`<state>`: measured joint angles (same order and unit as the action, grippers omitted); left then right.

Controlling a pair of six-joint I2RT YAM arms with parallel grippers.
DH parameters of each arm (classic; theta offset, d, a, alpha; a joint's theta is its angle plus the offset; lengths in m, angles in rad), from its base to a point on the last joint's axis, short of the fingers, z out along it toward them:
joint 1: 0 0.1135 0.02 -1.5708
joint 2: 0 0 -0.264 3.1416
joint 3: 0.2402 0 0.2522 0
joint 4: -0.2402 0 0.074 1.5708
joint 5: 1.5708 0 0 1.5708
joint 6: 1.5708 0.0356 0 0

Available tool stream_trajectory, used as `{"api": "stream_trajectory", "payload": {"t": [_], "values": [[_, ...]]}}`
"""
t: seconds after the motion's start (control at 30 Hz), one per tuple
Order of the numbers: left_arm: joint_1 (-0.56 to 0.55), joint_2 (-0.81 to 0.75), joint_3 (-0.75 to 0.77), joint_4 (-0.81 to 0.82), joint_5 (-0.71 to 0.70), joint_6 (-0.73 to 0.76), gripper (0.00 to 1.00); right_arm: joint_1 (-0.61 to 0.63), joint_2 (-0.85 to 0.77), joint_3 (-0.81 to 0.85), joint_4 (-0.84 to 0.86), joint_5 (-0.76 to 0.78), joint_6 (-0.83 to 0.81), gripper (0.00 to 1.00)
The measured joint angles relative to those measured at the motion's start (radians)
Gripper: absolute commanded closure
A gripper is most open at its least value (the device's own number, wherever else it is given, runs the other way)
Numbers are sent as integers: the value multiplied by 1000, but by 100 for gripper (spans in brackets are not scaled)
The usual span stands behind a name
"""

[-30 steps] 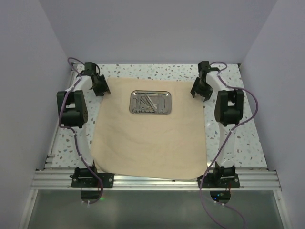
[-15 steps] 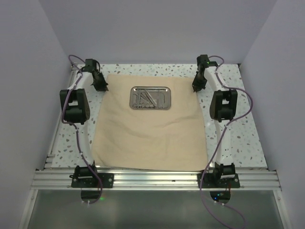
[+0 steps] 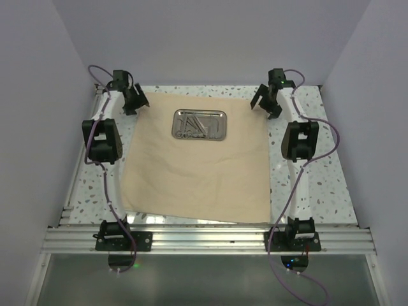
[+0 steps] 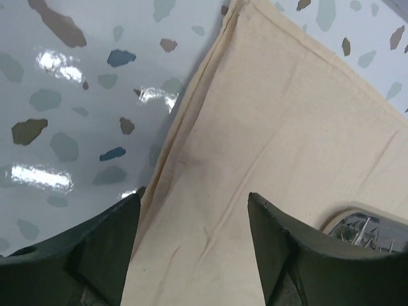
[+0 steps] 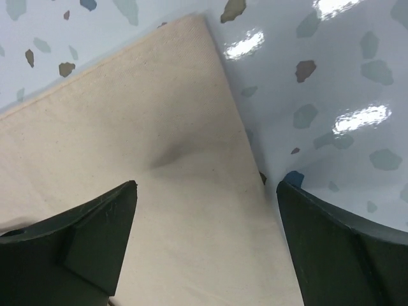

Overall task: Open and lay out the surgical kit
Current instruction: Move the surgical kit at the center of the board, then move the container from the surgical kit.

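The beige cloth wrap lies spread flat on the speckled table, almost square. On its far half sits the shiny steel tray with thin silvery instruments inside. My left gripper hovers over the cloth's far left corner, jaws open and empty; the tray's rim peeks in at the lower right of the left wrist view. Over the far right corner my right gripper stands wide open, holding nothing.
Speckled white tabletop borders the cloth on both sides. Grey walls enclose the table left, right and behind. An aluminium rail with the arm bases runs along the near edge.
Both grippers closed on the far corners of the cloth, pulled them away from the bases, then let go and opened. The cloth now lies flatter and squarer, and the tray has shifted slightly farther back.
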<state>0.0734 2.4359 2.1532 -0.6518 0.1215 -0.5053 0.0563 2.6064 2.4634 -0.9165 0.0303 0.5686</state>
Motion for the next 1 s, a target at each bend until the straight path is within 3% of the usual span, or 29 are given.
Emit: {"api": "stream_trajectory", "payload": {"t": [0.13,0.3,0.63,1.0], "values": [[-8,-65,-75,-3,-26,-8,36,-24,-26,-25,14,-24,10,11],[-51,-143,-91,8,-29,-8,43,-23,-112,-76,21,-65,39,11],[-242,-158,-112,20,8,-6,51,171,-188,-112,42,-113,50,28],[-256,-153,-185,23,13,16,57,262,-135,-164,40,-134,52,39]]}}
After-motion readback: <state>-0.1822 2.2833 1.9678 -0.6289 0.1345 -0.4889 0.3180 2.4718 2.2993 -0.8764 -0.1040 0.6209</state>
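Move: Roughly 28 cm to the left hand's right and 8 cm back lies the middle of the surgical kit, its metal tray some 3 cm lower; the cloth's far-left corner is about 8 cm ahead of that hand and 3 cm to its right. From the right hand, the kit's middle is about 30 cm left and 8 cm back, slightly below, while the cloth's far-right corner is roughly 7 cm straight ahead. Rising clear of the cloth, both hands arc inward towards the kit's two short sides, the left about 15 cm right and the right some 17 cm left, while easing back. They turn towards each other, left clockwise and right counter-clockwise, narrow their still-open fingers partway, then sink above the tray's side rims, gripping nothing. ##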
